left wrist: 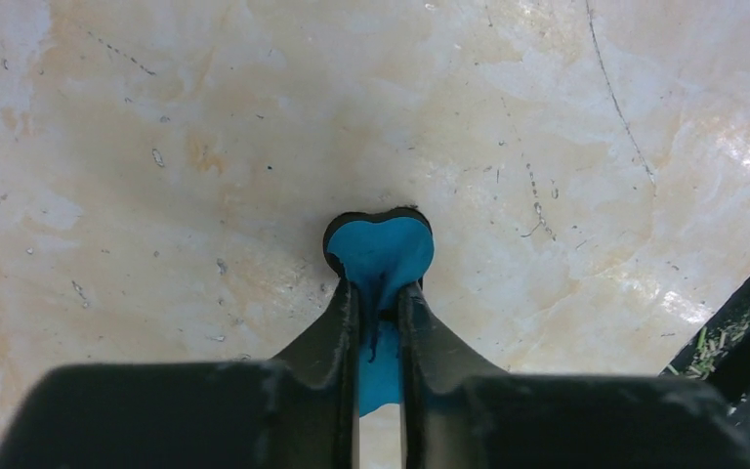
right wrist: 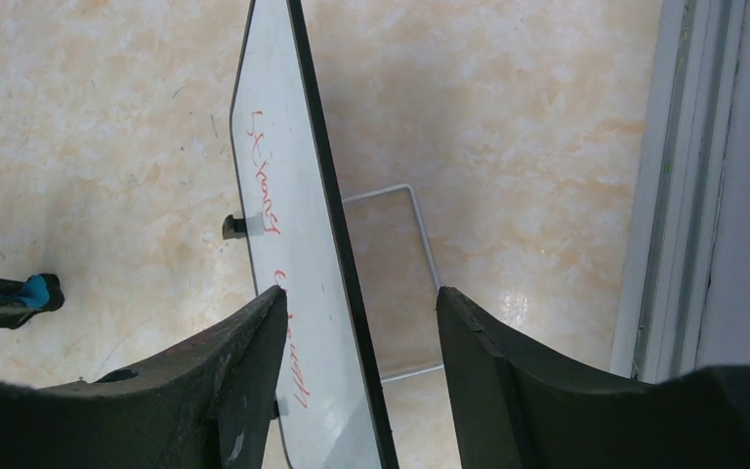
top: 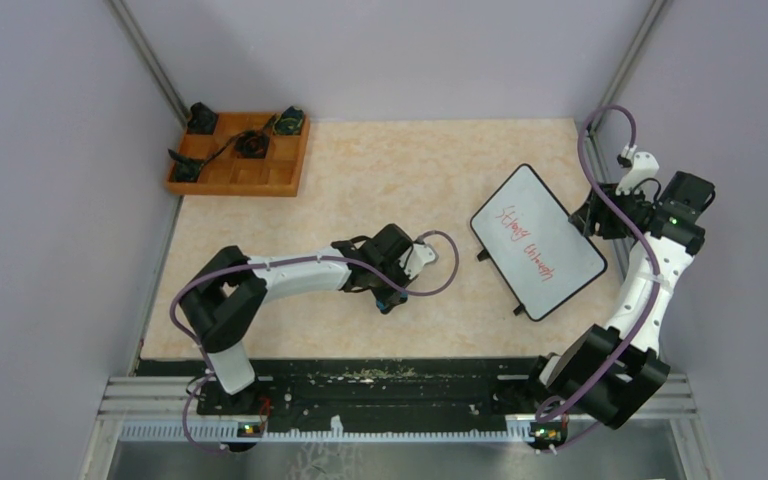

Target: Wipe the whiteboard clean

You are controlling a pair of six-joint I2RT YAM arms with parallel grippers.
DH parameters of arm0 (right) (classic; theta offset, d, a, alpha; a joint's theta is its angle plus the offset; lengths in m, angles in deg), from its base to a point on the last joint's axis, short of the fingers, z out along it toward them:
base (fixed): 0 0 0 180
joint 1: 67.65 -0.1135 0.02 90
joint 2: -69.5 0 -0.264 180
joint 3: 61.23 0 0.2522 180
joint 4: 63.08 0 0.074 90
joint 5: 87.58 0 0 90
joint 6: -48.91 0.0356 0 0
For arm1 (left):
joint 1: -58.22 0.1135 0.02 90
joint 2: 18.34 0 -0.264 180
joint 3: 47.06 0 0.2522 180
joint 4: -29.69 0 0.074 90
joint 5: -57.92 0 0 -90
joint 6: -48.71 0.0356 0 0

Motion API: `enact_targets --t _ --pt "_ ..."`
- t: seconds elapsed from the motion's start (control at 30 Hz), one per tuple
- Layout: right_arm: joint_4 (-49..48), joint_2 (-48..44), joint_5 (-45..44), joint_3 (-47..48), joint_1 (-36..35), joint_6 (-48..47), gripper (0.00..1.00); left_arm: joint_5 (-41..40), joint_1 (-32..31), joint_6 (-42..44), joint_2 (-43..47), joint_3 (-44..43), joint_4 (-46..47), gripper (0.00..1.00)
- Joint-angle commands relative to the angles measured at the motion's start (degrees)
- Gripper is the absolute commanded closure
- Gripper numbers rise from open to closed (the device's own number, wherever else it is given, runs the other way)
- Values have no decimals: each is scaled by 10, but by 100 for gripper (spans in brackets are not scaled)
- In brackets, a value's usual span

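Note:
The whiteboard [top: 538, 240] stands tilted on the table at the right, with red handwriting on its face. In the right wrist view the whiteboard [right wrist: 288, 195] runs edge-on between the fingers of my right gripper [right wrist: 359, 293], which is open and straddles its black rim without touching it. My right gripper [top: 590, 218] sits at the board's far right edge. Near the table's middle, my left gripper [top: 388, 298] points down at the tabletop. My left gripper [left wrist: 381, 285] is shut on a small blue eraser [left wrist: 381, 249], squeezing it so it bulges past the fingertips. The eraser [right wrist: 34, 293] also shows at the far left of the right wrist view.
A wooden tray [top: 240, 175] with black parts in its compartments lies at the back left. A thin wire stand [right wrist: 420, 225] props the board from behind. A metal frame post [right wrist: 684, 195] and the wall stand close on the right.

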Motion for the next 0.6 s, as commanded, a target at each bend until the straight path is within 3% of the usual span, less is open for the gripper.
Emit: enact_targets --t 0.0,0.03,0.4,0.57 --pt "-16 -9 11 -2 2 -7 42 -8 -3 -10 0 -7 6 94" --pt "-17 -10 11 -2 2 -7 42 -15 -3 -15 6 -7 9 100" --pt "-16 -12 13 1 2 1 42 -21 -4 -64 120 35 90 100" --pt "-17 -15 11 9 2 7 42 -24 -4 -97 186 92 195 100"
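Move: The eraser lies right between the left fingertips, its middle about 1 cm below the hand point. From the left hand, the whiteboard's middle stands some 27 cm to the right and 12 cm farther out, roughly 6 cm higher on its slanted stand; the table's near edge runs about 12 cm straight back. From the right hand, the eraser is around 37 cm to the left, 9 cm back and 19 cm below. The left fingers, already around the waist of the eraser, close the rest of the way and pinch it across its blue cloth back while the hand stays put. Then, still gripping, the hand speeds almost straight up off the table by about 8 cm, drifting barely forward and right, as the wrist tilts some 20 degrees so that the fingertips swing outward to the right. ##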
